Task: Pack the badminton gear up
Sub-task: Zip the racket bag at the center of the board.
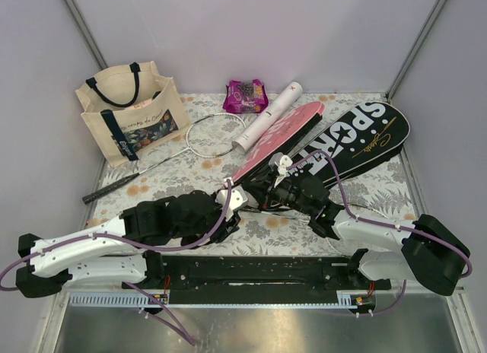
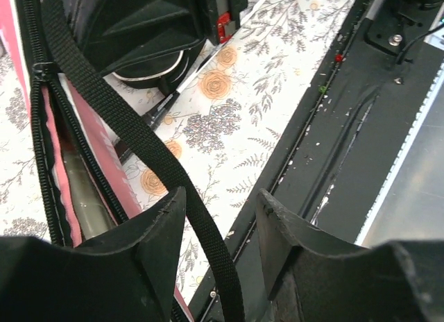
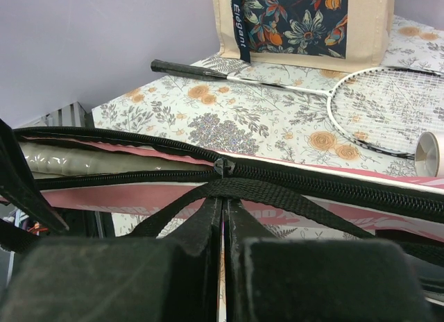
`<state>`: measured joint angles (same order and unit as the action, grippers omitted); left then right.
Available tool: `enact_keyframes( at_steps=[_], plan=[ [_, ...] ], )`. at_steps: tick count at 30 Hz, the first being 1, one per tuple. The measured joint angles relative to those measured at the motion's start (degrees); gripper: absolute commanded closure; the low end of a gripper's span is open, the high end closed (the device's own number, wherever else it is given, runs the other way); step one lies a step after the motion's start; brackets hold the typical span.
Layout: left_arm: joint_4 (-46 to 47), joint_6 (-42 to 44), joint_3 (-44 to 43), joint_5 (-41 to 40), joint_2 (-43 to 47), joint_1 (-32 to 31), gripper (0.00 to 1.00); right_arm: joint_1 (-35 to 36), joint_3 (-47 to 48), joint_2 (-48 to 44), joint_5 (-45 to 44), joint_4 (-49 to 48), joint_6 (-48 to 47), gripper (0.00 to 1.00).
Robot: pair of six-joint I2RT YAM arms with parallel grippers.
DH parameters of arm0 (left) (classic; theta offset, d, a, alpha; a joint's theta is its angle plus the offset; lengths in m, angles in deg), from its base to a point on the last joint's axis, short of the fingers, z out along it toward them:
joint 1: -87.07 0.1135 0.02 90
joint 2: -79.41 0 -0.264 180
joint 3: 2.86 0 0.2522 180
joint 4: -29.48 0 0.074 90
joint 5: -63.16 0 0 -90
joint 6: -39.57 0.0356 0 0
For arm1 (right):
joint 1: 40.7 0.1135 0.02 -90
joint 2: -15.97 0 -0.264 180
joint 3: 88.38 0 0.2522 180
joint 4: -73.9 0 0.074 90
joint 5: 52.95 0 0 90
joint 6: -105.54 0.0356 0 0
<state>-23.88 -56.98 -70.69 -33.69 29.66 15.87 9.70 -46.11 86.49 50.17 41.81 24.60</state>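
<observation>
A pink racket cover [image 1: 278, 136] lies in the middle of the table, its zip half closed and a pale grip showing inside [image 3: 104, 162]. My right gripper [image 3: 223, 200] is shut just below the zip slider [image 3: 220, 167]. The cover's black strap [image 3: 291, 197] crosses its tips and hides whether it pinches the pull. My left gripper [image 2: 220, 197] is open at the cover's near end, with the same strap [image 2: 132, 134] running loose between its fingers. A loose racket [image 1: 217, 136] lies left of a white tube [image 1: 268, 116]. A black "SPORT" cover [image 1: 365, 140] lies at the right.
A cream tote [image 1: 129, 113] with navy handles stands at the back left. A purple-pink snack packet [image 1: 246, 96] lies at the back centre. The black base rail [image 2: 361, 128] runs along the near edge. Grey walls close in the table on three sides.
</observation>
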Motion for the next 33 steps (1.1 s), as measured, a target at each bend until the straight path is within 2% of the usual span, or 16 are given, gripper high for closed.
enact_keyframes(
  at_steps=[12,21,23,25,29,33],
  plan=[
    [2.14,-1.05,3.63,-9.62,-4.42,-7.17,0.55,0.0,0.0,0.0,-0.2,1.33,0.39,1.0],
    [3.54,-1.97,6.32,-16.57,-5.62,-8.04,0.61,0.0,0.0,0.0,-0.22,1.88,0.9,1.0],
    [4.09,-1.99,7.08,-17.25,-5.99,-8.04,0.64,0.0,0.0,0.0,-0.2,2.16,0.94,1.0],
    [4.39,-1.95,7.8,-17.64,-6.69,-8.2,0.72,0.0,0.0,0.0,-0.22,2.23,1.11,1.0],
    [4.57,-1.92,7.98,-18.4,-7.41,-8.92,0.98,0.0,0.0,0.0,-0.35,2.23,1.33,1.0],
    [4.46,-1.99,7.98,-19.65,-7.19,-9.03,1.0,0.0,0.0,-0.07,-0.5,2.23,1.36,1.0]
  ],
)
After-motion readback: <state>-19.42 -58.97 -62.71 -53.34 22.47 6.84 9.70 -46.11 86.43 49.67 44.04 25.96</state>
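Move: The loose black bag strap the left hand is going for hangs about 5 cm below its fingers and 1 cm ahead. The pink racket bag's open near part lies some 5 cm ahead, 4 cm left and 8 cm below; the zip slider is roughly 11 cm ahead and 5 cm right, about level. The right hand's shut fingertips are at that slider, 1 cm ahead, 2 cm left and 1 cm above their pads. Downward by some 6 to 7 cm, the left hand sinks beside the bag's open near part to the black strap, easing about 1 cm forward as its fingers swing some 15 degrees round towards forward and a little steeper. Half open until late, they then shut and pinch the strap. The right hand keeps its closed grip at the zip pull, settling barely 1 cm lower. ##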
